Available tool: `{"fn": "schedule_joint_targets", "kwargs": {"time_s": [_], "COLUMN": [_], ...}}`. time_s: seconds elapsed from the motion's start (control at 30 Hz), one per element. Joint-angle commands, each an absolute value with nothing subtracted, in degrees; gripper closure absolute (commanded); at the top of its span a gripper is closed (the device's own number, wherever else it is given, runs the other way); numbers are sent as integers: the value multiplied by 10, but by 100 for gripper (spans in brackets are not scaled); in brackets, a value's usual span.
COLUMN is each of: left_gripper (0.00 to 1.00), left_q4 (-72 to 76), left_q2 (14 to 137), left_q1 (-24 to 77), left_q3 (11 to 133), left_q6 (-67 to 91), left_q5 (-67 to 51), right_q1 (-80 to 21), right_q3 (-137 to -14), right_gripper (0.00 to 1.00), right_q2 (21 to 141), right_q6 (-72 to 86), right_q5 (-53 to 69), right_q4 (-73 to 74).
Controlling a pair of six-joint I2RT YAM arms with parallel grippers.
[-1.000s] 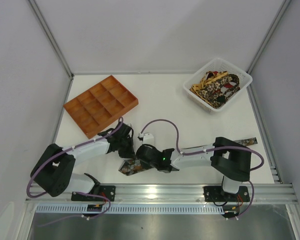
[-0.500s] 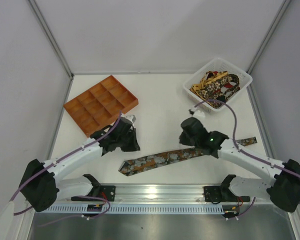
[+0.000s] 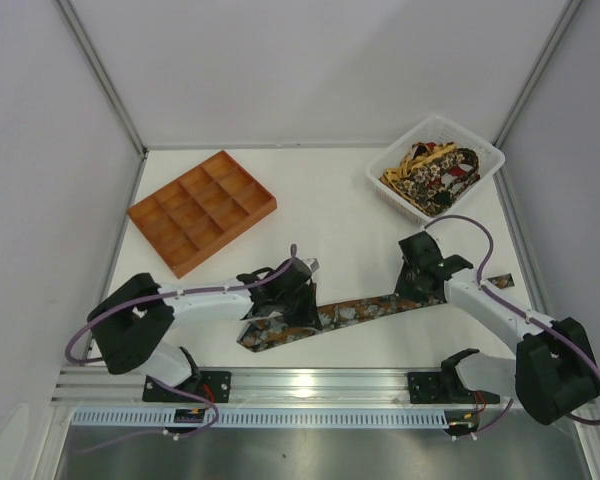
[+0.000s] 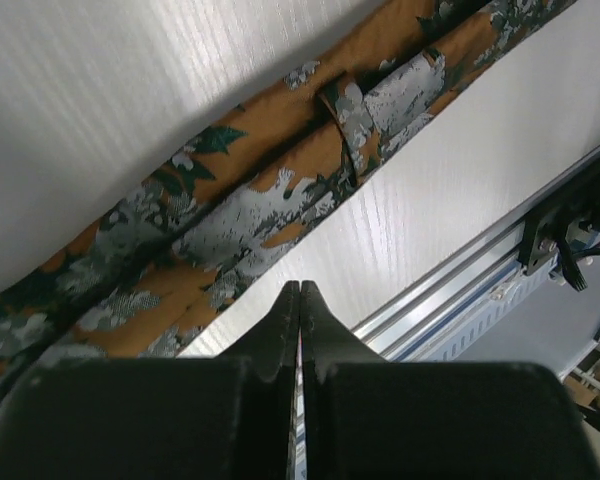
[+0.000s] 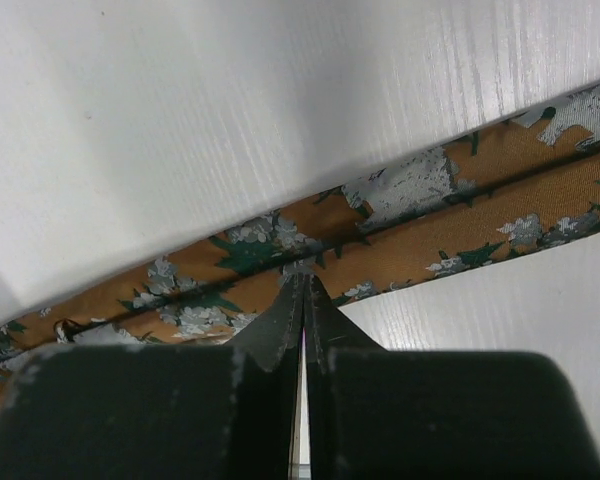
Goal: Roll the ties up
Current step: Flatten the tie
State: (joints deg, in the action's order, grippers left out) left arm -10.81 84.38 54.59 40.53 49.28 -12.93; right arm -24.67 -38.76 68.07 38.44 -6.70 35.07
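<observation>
One tie (image 3: 355, 312), orange-brown with grey and green flowers, lies stretched flat across the near table, its wide pointed end at the left. My left gripper (image 3: 286, 312) hangs over that wide part. In the left wrist view it (image 4: 300, 287) is shut and empty, its tip above bare table just beside the tie (image 4: 250, 195). My right gripper (image 3: 413, 291) is at the narrower part. It (image 5: 302, 277) is shut too, tip resting on the tie (image 5: 400, 240) with no fabric between the fingers. More ties (image 3: 432, 172) are piled in the white basket (image 3: 485, 152).
An orange compartment tray (image 3: 202, 208) sits at the back left. The metal rail (image 3: 320, 382) with both arm bases runs along the near edge and shows in the left wrist view (image 4: 480, 270). White walls enclose the table.
My left gripper has come down and right from beside the orange tray onto the tie's wide part. The right gripper shifted right onto the narrow part. The tie stays put.
</observation>
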Motion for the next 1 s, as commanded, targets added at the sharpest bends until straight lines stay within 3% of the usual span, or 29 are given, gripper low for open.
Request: {"fn": "schedule_joint_targets", "kwargs": {"time_s": [0.0,0.37,0.63,0.97], "left_gripper": [100,100,100,100], "left_q4": [-50,-98,-189,-410], "left_q2": [880,942,883,789], "left_q1": [548,500,427,373], "left_q3": [435,405,346,406], "left_q6": [519,530,511,478], "left_q5": [-152,-147,-99,31], "right_q1": [-243,-258,-341,-386], "right_q3": [-392,-391,-417,-466], "right_gripper": [100,100,100,100], "right_q2": [691,815,856,888], "right_q6": [372,384,432,440], "right_q5": [-62,-33,-16,10], "right_q4": [330,264,252,264]}}
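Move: The tie lies in a strip right under both closed grippers. The stretch below my left hand is about 3 cm down and 2 cm ahead, with the strip's left end some 16 cm left and 3 cm back. Under my right hand it is about 4 cm down, straight below; its right end is roughly 24 cm right and 5 cm ahead. The basket sits about 32 cm ahead and 8 cm right of my right hand. With fingers shut, I lower both hands about 3 cm until their tips press down on the tie, then sweep both left along the strip's line by roughly 10 cm, my left edging forward too. Staying at that low height, each wrist turns counter-clockwise, my left about 20 degrees and my right about 10, the left fingers tipping more upright. ##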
